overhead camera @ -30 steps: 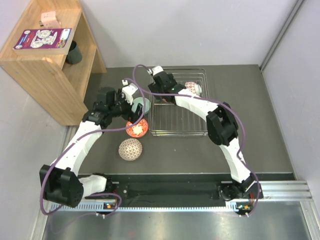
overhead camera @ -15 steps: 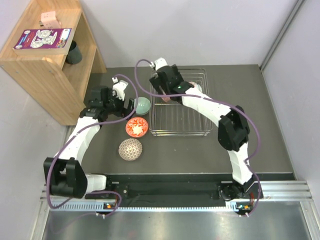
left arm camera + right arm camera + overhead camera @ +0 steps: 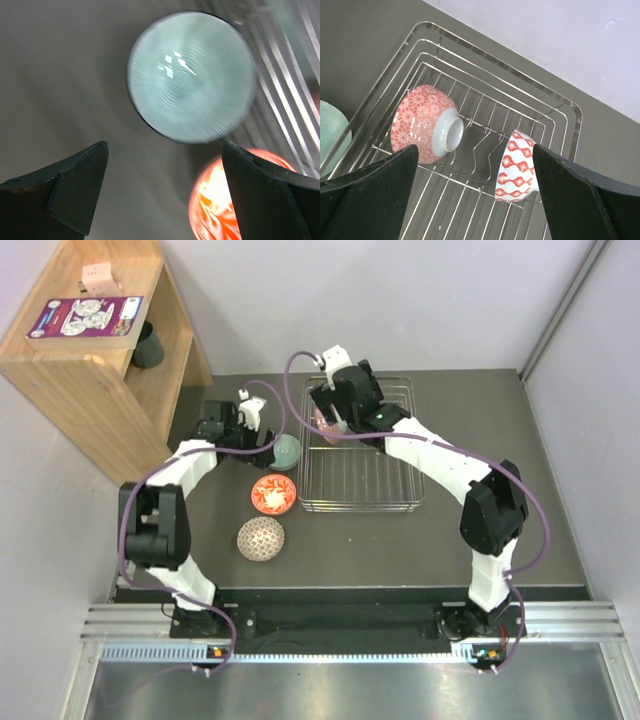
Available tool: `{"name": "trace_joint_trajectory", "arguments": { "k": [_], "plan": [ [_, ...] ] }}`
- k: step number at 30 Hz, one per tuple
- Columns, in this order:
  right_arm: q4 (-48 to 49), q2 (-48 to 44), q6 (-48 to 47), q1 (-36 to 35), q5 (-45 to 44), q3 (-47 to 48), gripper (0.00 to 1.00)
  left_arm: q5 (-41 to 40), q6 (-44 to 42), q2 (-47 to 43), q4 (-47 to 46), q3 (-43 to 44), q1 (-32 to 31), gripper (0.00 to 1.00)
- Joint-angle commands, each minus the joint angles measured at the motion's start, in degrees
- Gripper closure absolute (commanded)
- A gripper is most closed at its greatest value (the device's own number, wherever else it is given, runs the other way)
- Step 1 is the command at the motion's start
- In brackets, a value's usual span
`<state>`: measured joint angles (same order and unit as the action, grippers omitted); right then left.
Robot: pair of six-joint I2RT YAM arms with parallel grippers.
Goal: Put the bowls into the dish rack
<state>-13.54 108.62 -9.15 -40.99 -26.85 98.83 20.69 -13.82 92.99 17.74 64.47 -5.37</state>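
Observation:
The dish rack (image 3: pixel 370 480) (image 3: pixel 485 56) holds two bowls lying on their sides against the tines: a red floral bowl (image 3: pixel 422 122) (image 3: pixel 322 421) at the left and a white bowl with red diamonds (image 3: pixel 517 165) further right. My right gripper (image 3: pixel 475 200) (image 3: pixel 338 416) hangs open above them, holding nothing. On the table left of the rack are a mint green bowl (image 3: pixel 287 451) (image 3: pixel 192 82), a red-orange bowl (image 3: pixel 272 494) (image 3: pixel 235 200) and a beige mesh bowl (image 3: pixel 260 538). My left gripper (image 3: pixel 165 190) (image 3: pixel 262 437) is open and empty, just above and beside the mint bowl.
A wooden shelf unit (image 3: pixel 100 370) stands at the back left with a dark cup (image 3: pixel 148 346) on its lower shelf. The rack's wires (image 3: pixel 290 100) run close to the right of the mint bowl. A wall borders the table's right side.
My right gripper's jaws have widened and drawn up and back from the red floral bowl, which stays in the rack. My left arm has swung back and left, uncovering the red-orange bowl.

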Motion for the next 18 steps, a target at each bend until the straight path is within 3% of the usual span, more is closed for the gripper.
{"name": "trace_joint_trajectory", "arguments": {
  "k": [1, 11, 15, 18],
  "plan": [
    [1.4, -4.9, -0.5, 2.1, 2.7, -0.3, 0.05, -1.4, -0.9, 7.4, -2.3, 6.9, 1.3, 0.01],
    [0.7, -7.3, -1.1, 5.7, 7.2, -2.5, 0.06, 3.6, -2.3, 17.8, 0.7, 15.9, 1.3, 0.01],
    [0.1, -8.6, -2.2, 7.1, 9.5, -3.4, 0.05, 7.9, -3.1, 21.1, 4.7, 19.1, 1.3, 0.28],
    [0.1, -10.6, -2.5, 8.3, 10.7, -4.6, 0.05, 9.9, -3.3, 22.8, 6.2, 20.3, 1.3, 0.41]
  ]
}}
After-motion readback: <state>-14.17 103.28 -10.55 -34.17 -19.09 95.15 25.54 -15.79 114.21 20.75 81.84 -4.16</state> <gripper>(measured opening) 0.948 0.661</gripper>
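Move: The green bowl's middle lies about 4 cm ahead of the left hand, 6 cm to its right and 8 cm below. The orange bowl is some 7 cm back and 4 cm right of that hand; the pink bowl in the rack is roughly 11 cm ahead and 18 cm right. From the right hand, the green bowl is about 14 cm left, 3 cm back and 22 cm below. Left hand dips 6 cm forward, closing partway astride the green bowl's left rim; right hand shifts 5 cm right. ##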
